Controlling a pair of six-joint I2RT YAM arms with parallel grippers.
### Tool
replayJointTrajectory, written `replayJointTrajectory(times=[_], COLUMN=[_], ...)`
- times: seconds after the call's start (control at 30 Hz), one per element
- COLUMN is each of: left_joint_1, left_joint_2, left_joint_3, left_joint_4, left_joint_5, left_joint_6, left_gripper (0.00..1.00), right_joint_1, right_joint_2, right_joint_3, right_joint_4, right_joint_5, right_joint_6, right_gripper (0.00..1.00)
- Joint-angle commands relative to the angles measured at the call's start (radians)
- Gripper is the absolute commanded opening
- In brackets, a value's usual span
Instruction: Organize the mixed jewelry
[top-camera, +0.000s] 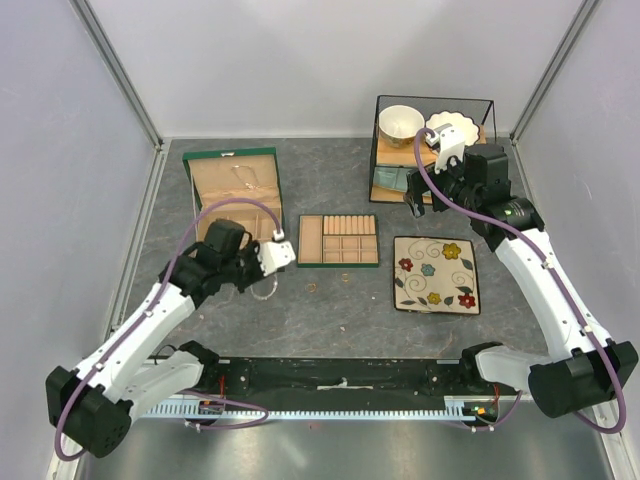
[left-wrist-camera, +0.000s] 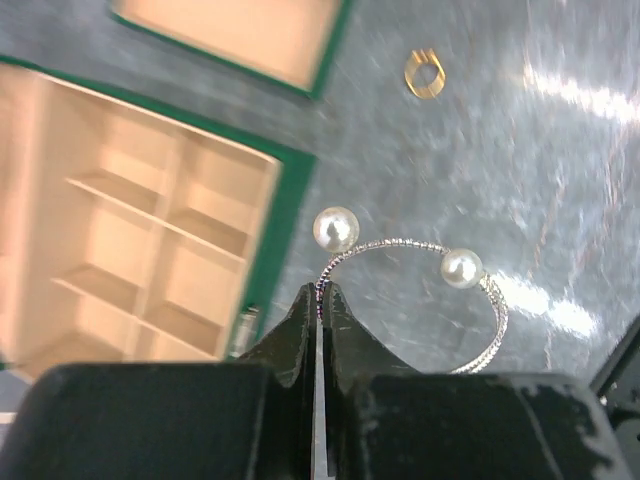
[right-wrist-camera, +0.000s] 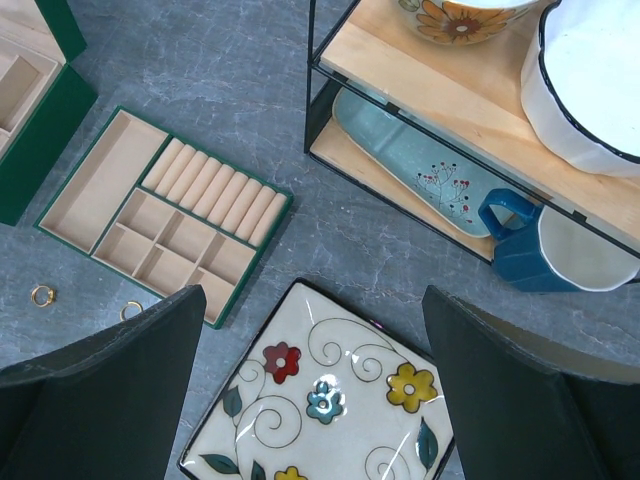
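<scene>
My left gripper (left-wrist-camera: 322, 292) is shut on a thin silver wire bangle (left-wrist-camera: 400, 242) with two pearls, pinching the wire near one pearl, well above the grey table. In the top view this gripper (top-camera: 268, 275) is just past the front right corner of the green jewelry box (top-camera: 232, 195). A fine chain (top-camera: 243, 180) lies inside the box. Two small gold rings (top-camera: 311, 287) (top-camera: 346, 277) lie on the table in front of the tan compartment tray (top-camera: 338, 240). One ring also shows in the left wrist view (left-wrist-camera: 424, 75). My right gripper (right-wrist-camera: 320, 400) is open and empty, high above the table, just behind the flowered plate (right-wrist-camera: 330, 340).
A black wire shelf (top-camera: 432, 150) at the back right holds bowls, a blue dish and a blue mug (right-wrist-camera: 530, 250). The flowered plate (top-camera: 435, 275) lies right of the tray. The box's green edge (left-wrist-camera: 283, 200) is close on my left gripper's left. Walls enclose the table.
</scene>
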Motion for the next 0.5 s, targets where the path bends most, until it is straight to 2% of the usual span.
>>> replayJointTrajectory(times=[0.0,0.13,0.3,0.47], left_joint_1=[0.000,0.006,0.031,0.108], left_joint_2=[0.035,0.152,0.298,0.465], left_joint_3=[0.176,0.308,0.357,0.408], left_joint_4=[-0.018,0.008,0.144,0.222], left_joint_5=[-0.012,-0.097,-0.215,-0.231], left_joint_6=[-0.091,-0.111,-0.105,-0.089], left_gripper=[0.01,0.02,0.02,0.02], right_joint_1=[0.006,0.006,0.006,0.006], right_joint_2=[-0.005,-0.007,-0.023,-0.033], right_joint_3=[0.014,0.011,0.002,-0.002], right_joint_4=[0.028,0.028,0.028,0.026], right_joint_5=[0.000,0.000,0.006,0.009], right_joint_6=[-0.004,-0.003,-0.006,-0.009], right_gripper=[0.98,0.98,0.98,0.98])
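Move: The left hand holds the silver pearl bracelet above the table, with the open jewelry box's compartments about 15 cm ahead, 3 cm left and 8 cm lower. The green-edged tray lies some 16 cm ahead and 20 cm to its right, 10 cm below, with a gold ring about 5 cm ahead, 14 cm right and 11 cm down. From the right hand, those compartments are roughly 38 cm left, 2 cm ahead and 25 cm below. Keeping the bracelet pinched by one end between shut fingers, the left hand swings forward about 11 cm towards the jewelry box, first climbing some 8 cm and drifting slightly right to carry the bracelet over the box's near edge. Past the top of this arc it keeps going forward while sinking 3 or 4 cm, easing back left, and the wrist turns roughly 15 degrees counter-clockwise. ##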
